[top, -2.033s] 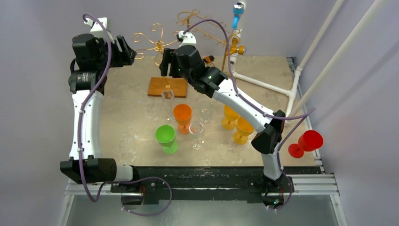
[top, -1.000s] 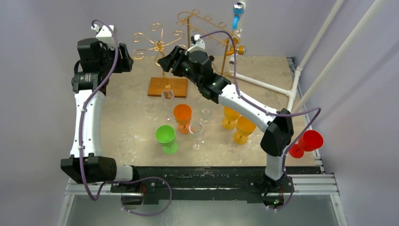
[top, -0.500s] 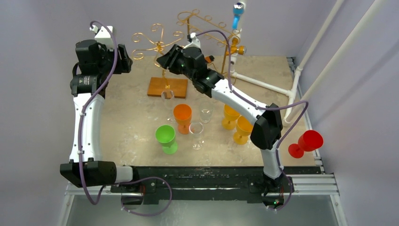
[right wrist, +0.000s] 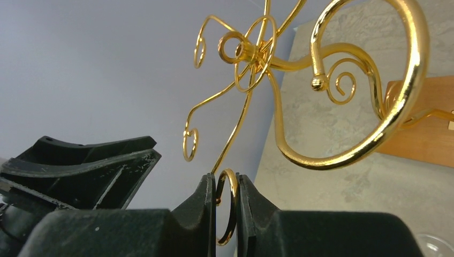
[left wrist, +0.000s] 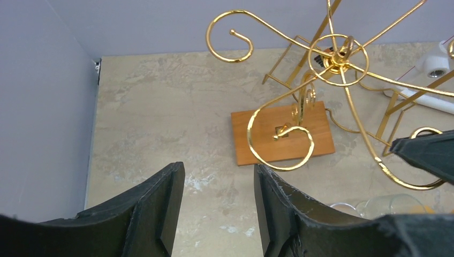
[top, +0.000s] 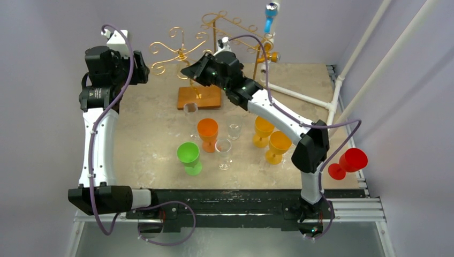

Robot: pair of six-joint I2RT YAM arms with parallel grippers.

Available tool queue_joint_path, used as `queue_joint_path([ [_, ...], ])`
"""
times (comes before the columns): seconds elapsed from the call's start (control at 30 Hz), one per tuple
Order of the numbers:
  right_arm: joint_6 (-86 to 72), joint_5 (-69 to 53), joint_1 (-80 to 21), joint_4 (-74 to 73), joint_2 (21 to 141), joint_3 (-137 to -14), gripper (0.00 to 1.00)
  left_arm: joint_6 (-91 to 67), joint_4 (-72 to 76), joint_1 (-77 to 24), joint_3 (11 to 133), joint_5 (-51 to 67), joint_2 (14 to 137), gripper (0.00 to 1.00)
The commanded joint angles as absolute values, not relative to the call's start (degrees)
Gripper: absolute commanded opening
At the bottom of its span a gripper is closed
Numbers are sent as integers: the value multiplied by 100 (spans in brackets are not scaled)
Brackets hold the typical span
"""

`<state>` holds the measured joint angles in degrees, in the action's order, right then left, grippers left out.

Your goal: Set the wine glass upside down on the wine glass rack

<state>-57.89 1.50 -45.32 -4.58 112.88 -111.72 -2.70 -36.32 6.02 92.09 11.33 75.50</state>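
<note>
The gold wire wine glass rack (top: 181,52) stands on a wooden base (top: 199,97) at the back of the table. My right gripper (top: 188,72) is shut on one of its curled arm ends (right wrist: 231,201), seen clamped between the fingers in the right wrist view. My left gripper (top: 140,67) is open and empty, hovering left of the rack; in its view (left wrist: 217,171) the rack's hub (left wrist: 337,56) and base (left wrist: 282,134) lie ahead to the right. A clear wine glass (top: 190,110) stands upright just in front of the base. No glass is held.
Two more clear glasses (top: 234,130) (top: 223,151) stand among an orange goblet (top: 207,131), a green one (top: 189,156) and two yellow ones (top: 262,130) (top: 278,145). A red goblet (top: 348,162) is at the right edge. A second gold rack (top: 230,27) and white pipes (top: 300,96) stand behind.
The rack and its wooden base have shifted to the right, with my right gripper closed on a curl. The left arm has barely moved.
</note>
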Motion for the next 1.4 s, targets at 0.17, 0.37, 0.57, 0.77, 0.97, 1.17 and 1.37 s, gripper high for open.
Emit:
queue_joint_path([
  [0.17,-5574,-837,-3604,-834,10353,-10494,1,-284,-3107,635,9039,1072,7419,54],
  [0.37,-6079,-1447,-3549,-288,10307,-9868,0,-686,-2431,641,8838,1807,7604,80],
  [0.57,-6502,-1791,-3550,-32,10456,-9662,0,-879,-1980,640,8764,1888,7767,88],
  [0.77,-6762,-2131,-3551,172,10556,-9740,0,-920,-1588,641,8656,1985,7928,88],
  [0.97,-6680,-2161,-3545,10,10608,-9730,21,-1321,-1157,637,8513,2295,8138,86],
  [1.17,-6615,-2090,-3534,-188,10674,-9744,44,-1642,-558,634,8387,2383,8254,85],
  [1.37,-6381,-1771,-3535,-573,10571,-9953,53,-2458,139,633,8429,2830,8567,84],
])
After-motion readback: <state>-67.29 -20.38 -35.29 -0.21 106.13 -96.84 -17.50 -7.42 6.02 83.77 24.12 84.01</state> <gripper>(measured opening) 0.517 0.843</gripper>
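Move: My right hand already has its nearly shut fingers on the gold rack's front hook, with the rack leaning left. The rack's hub is about 6 cm ahead and 1 cm left of my right hand, its wooden base some 4 cm ahead, 4 cm right and far below. From my open left hand the back-left hook lies about 9 cm ahead and 3 cm right, near my height; the front-left hook is 5 cm right, 1 cm ahead. With my right hand I quickly draw the hook about 6 cm to my right, tilting the fingers down and turning them a little counter-clockwise, hold there, then open the fingers and sink some 3 cm beside it. Meanwhile my left hand opens wider and reaches forward and somewhat right towards the back-left hook, about 8 cm in all, rolling its left side down. ##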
